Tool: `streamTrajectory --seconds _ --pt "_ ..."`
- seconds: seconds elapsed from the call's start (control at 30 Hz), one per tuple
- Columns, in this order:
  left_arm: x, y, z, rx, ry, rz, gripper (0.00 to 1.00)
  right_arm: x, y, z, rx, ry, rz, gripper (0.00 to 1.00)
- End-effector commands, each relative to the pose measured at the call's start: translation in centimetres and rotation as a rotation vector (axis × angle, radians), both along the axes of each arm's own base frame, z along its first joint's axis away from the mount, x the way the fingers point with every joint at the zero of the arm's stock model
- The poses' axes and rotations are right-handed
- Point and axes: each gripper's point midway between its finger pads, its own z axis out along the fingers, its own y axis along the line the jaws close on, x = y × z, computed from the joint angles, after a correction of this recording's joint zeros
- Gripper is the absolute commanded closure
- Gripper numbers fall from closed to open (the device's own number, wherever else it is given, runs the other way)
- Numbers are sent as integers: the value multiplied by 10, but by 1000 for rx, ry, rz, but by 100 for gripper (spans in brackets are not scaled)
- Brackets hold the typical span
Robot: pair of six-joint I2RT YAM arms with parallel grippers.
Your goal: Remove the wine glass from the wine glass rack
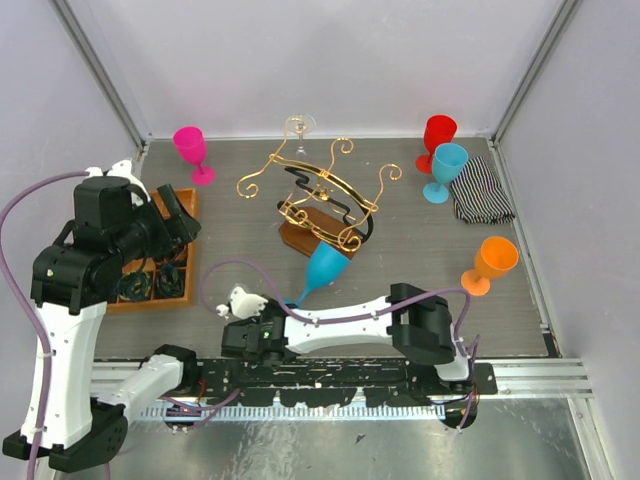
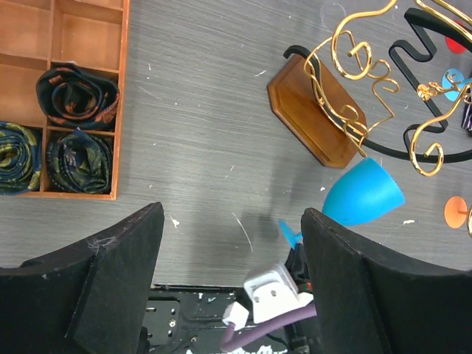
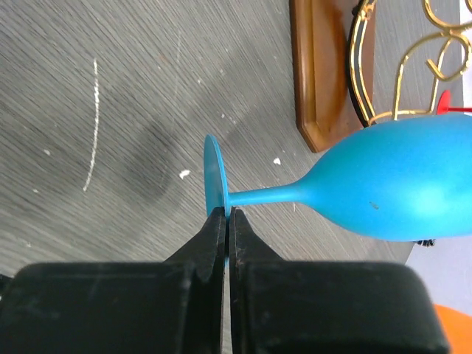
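Note:
The wine glass rack (image 1: pixel 318 190) has curly gold wire arms and black curves on a brown wooden base (image 1: pixel 305 235), mid-table. My right gripper (image 1: pixel 292 301) is shut on the foot disc of a blue wine glass (image 1: pixel 326 267). The glass is tilted with its bowl towards the rack base, clear of the wire arms. In the right wrist view the fingers pinch the disc's edge (image 3: pixel 226 214), and the stem and bowl (image 3: pixel 383 184) point right towards the base (image 3: pixel 324 66). My left gripper (image 1: pixel 180 220) is open and empty above the tray; its view shows the blue bowl (image 2: pixel 363 193).
An orange compartment tray (image 1: pixel 190 205) with rolled ties sits at the left under the left arm. Pink (image 1: pixel 192 150), red (image 1: pixel 438 135), light blue (image 1: pixel 447 165) and orange (image 1: pixel 490 262) glasses stand around. A striped cloth (image 1: pixel 480 190) lies far right. A clear glass (image 1: pixel 298 126) is at the rack's far end.

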Motion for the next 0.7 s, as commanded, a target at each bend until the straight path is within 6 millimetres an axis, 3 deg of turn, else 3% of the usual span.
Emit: streamTrajectory --seconds 0.0,0.3,0.67 --pt "-4 5 9 1 -22 28 18 11 32 12 87 -84 24 99" --pt "-6 2 11 -9 -23 10 17 20 59 -40 -69 -131 49 99" --pt "-11 2 16 -13 -39 4 15 52 59 -83 -139 -216 45 99"
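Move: The right hand holds the blue wine glass pinched at its foot, bowl leaning off to the right and forward. The clear table patch it is bound for lies about 7 cm ahead, 5 cm left and 9 cm below; the rack's wooden base is some 18 cm ahead and 6 cm right, the divider box about 15 cm ahead and 33 cm left, both at table level. From the left hand that patch is roughly level ahead, 18 cm right and 33 cm down. Down and to the left first, about 5 cm each way, the right hand carries the blue wine glass low over the bare table, then mostly forward some 3 to 4 cm towards the near side of the rack. The shut fingers keep their pinch on the foot while the wrist tips the fingertips up about 15 degrees and rolls its right side up around 10. ##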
